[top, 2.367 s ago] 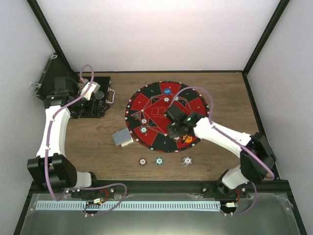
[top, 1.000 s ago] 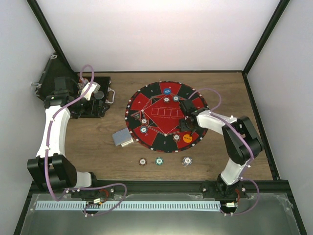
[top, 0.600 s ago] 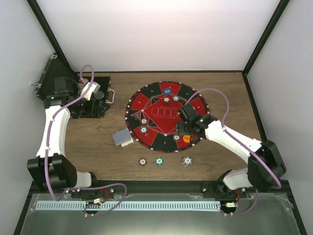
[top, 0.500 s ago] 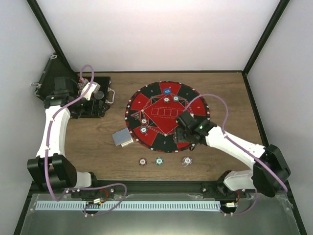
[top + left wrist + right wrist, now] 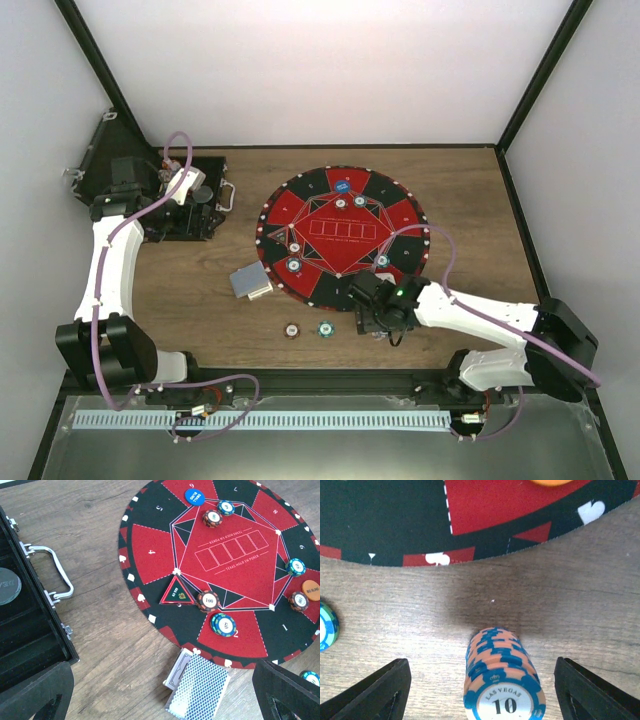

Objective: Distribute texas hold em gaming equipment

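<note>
A stack of orange-and-blue poker chips [image 5: 504, 680] marked 10 stands on the wood just off the round red-and-black mat [image 5: 300, 205]. My right gripper [image 5: 481, 682] is open around the stack, with a gap on each side. From above, the right gripper [image 5: 378, 322] hides it. Brown [image 5: 291, 329] and teal [image 5: 325, 328] chips lie to its left. The grey-blue-backed cards [image 5: 197, 687] sit by the mat's edge. Several chips [image 5: 207, 600], a blue button [image 5: 194, 496] and an orange button [image 5: 311, 590] lie on the mat. My left gripper [image 5: 160, 702] hangs open and empty over the case.
The black hinged case [image 5: 150, 190] with its metal handle [image 5: 52, 575] stands open at the far left under the left arm. A triangular dealer marker [image 5: 177, 591] lies on the mat. The right arm's cable [image 5: 430, 235] loops over the mat's right side.
My right arm has swung off the mat toward the near edge and now straddles the chip stack on the wood, its jaws wider. The left arm has not moved.
</note>
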Tool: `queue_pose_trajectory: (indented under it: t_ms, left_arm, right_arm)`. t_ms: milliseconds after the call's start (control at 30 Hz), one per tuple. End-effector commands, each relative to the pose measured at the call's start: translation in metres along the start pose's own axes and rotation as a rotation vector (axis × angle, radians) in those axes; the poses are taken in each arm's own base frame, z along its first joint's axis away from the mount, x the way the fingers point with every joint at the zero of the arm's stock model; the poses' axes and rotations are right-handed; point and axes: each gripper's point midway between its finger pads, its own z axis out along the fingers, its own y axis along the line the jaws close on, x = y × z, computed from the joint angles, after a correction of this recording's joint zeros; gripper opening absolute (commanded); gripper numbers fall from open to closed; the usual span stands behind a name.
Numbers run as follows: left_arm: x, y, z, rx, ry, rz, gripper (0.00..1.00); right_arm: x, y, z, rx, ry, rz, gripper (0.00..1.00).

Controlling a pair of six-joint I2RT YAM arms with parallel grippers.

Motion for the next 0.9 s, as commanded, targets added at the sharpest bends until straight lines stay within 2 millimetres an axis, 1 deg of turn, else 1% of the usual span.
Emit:
queue_pose_trajectory:
  t_ms: [0,100,367,467,600,867]
  left_arm:
    - [-0.004,-0.001,-0.003,0.003,-0.018,0.024,1.0]
    - [-0.004,-0.001,-0.003,0.002,-0.019,0.025,1.0]
    - [-0.004,-0.001,-0.004,0.0,-0.019,0.025,1.0]
    - [-0.004,-0.001,-0.004,-0.001,-0.02,0.025,1.0]
    - [-0.004,-0.002,-0.005,-0.001,-0.019,0.024,1.0]
    - [-0.004,-0.003,-0.004,0.004,-0.019,0.024,1.0]
  right_arm:
    - [0.011,-0.004,0.0,0.031,0.02,0.023,0.8]
    - [0.016,-0.008,0.003,0.051,0.031,0.02,0.77]
    - [0.019,-0.017,0.007,0.08,0.025,0.027,0.63]
    - [0.017,-0.015,0.006,0.077,0.017,0.025,0.57]
    - [0.012,-0.011,0.004,0.067,0.003,0.022,0.52]
    - [0.01,-0.01,0.001,0.061,0.0,0.016,0.39]
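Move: The tall stack of 10-chips stands almost under the right hand, about 2 cm back and 1 cm to its right, its middle some 3 cm lower. A teal chip stack is about 13 cm to the left of it, level with it; the orange big-blind button lies some 13 cm beyond it, straight out, on the mat. From the left hand, the tall stack is roughly 20 cm back, 41 cm right and 21 cm below. The tall 10-chip stack is pinched near its top between the right hand's two fingers, a touch that is new. To get there the hand eases about 1.5 cm back and nearly as far right and down, barely turning, then stays put while the fingers, which began closing on the way, draw in from wide open to roughly half. ##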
